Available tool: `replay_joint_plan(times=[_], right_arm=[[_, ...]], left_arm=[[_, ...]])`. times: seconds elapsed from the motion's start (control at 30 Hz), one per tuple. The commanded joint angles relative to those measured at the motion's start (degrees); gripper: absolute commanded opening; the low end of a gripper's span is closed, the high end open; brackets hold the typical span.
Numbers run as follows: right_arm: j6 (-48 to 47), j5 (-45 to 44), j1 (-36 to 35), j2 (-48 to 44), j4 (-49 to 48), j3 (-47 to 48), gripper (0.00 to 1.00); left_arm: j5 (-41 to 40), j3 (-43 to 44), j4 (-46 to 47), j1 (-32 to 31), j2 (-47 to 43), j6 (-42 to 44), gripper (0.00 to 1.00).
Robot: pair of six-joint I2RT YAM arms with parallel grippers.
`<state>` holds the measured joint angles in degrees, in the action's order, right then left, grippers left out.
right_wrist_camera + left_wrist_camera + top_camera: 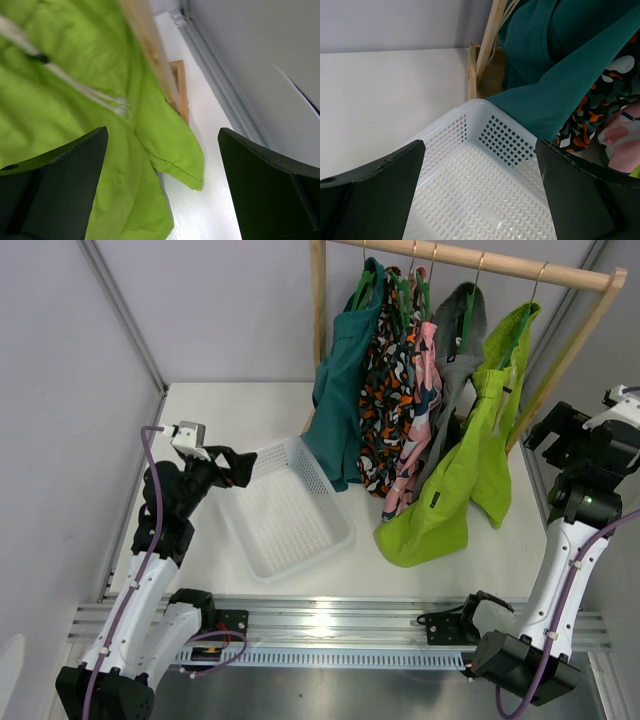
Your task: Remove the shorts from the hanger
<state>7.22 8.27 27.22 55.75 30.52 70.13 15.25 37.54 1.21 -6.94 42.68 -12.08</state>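
Observation:
The lime-green shorts [455,475] hang at the right end of the wooden rail, their lower leg resting on the table; a small dark label shows near the hem. Their dark-green hanger [520,332] hooks over the rail, mostly covered by the fabric. My right gripper [552,430] is open and empty, just right of the shorts beside the rack's slanted leg. In the right wrist view the shorts [75,125] with a white drawstring fill the left, between and beyond my open fingers [55,185]. My left gripper [238,468] is open and empty over the white basket's far left corner.
A white perforated basket [320,540] lies on the table left of centre, also in the left wrist view [485,145]. A teal garment [345,390], patterned garments [395,390] and a grey garment [455,340] hang on the wooden rack [318,300]. The rack's right leg [150,60] stands close to my right gripper.

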Motion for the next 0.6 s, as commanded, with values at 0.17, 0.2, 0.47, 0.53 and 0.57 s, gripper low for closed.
replay_joint_plan(times=[0.17, 0.2, 0.47, 0.53, 0.57], right_arm=[[-20.5, 25.1, -6.1, -4.0, 6.7, 9.9, 0.99], [-20.8, 23.4, -7.6, -3.6, 7.8, 11.4, 1.0], [-13.5, 32.7, -9.2, 3.1, 12.6, 26.5, 1.0], [-8.8, 32.7, -9.5, 6.4, 9.7, 30.4, 0.99], [-6.8, 31.6, -9.6, 7.7, 8.9, 31.8, 0.99]], left_arm=[[0.9, 2.5, 2.7, 0.3, -0.9, -0.8, 0.99], [0.8, 2.5, 2.6, 0.3, -1.0, -0.8, 0.99], [0.6, 2.5, 2.5, 0.3, -0.9, -0.6, 0.99], [0.3, 2.5, 2.3, 0.3, -0.8, -0.3, 0.99], [0.2, 2.5, 2.3, 0.3, -0.8, -0.3, 0.99]])
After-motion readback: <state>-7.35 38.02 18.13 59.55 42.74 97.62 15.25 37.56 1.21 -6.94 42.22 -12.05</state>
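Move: From the right hand, the waistband of the green shorts is about 8 cm ahead, 14 cm to the left and some 12 cm higher. The grey shorts' waistband hangs roughly 8 cm farther left of it and 2 cm farther out. The rack's right post rises about 12 cm straight ahead of the right hand. For the left hand, the green waistband lies some 44 cm to the right, 8 cm ahead and 18 cm up. Leftward and up in one fast sweep, about 14 cm each way, the right hand swings towards the waistband of the green shorts, easing back a little from the rack. The wrist turns some 40 degrees counter-clockwise and tips up, so the fingers, still wide open and empty, end up pointing forward and left at the shorts. ##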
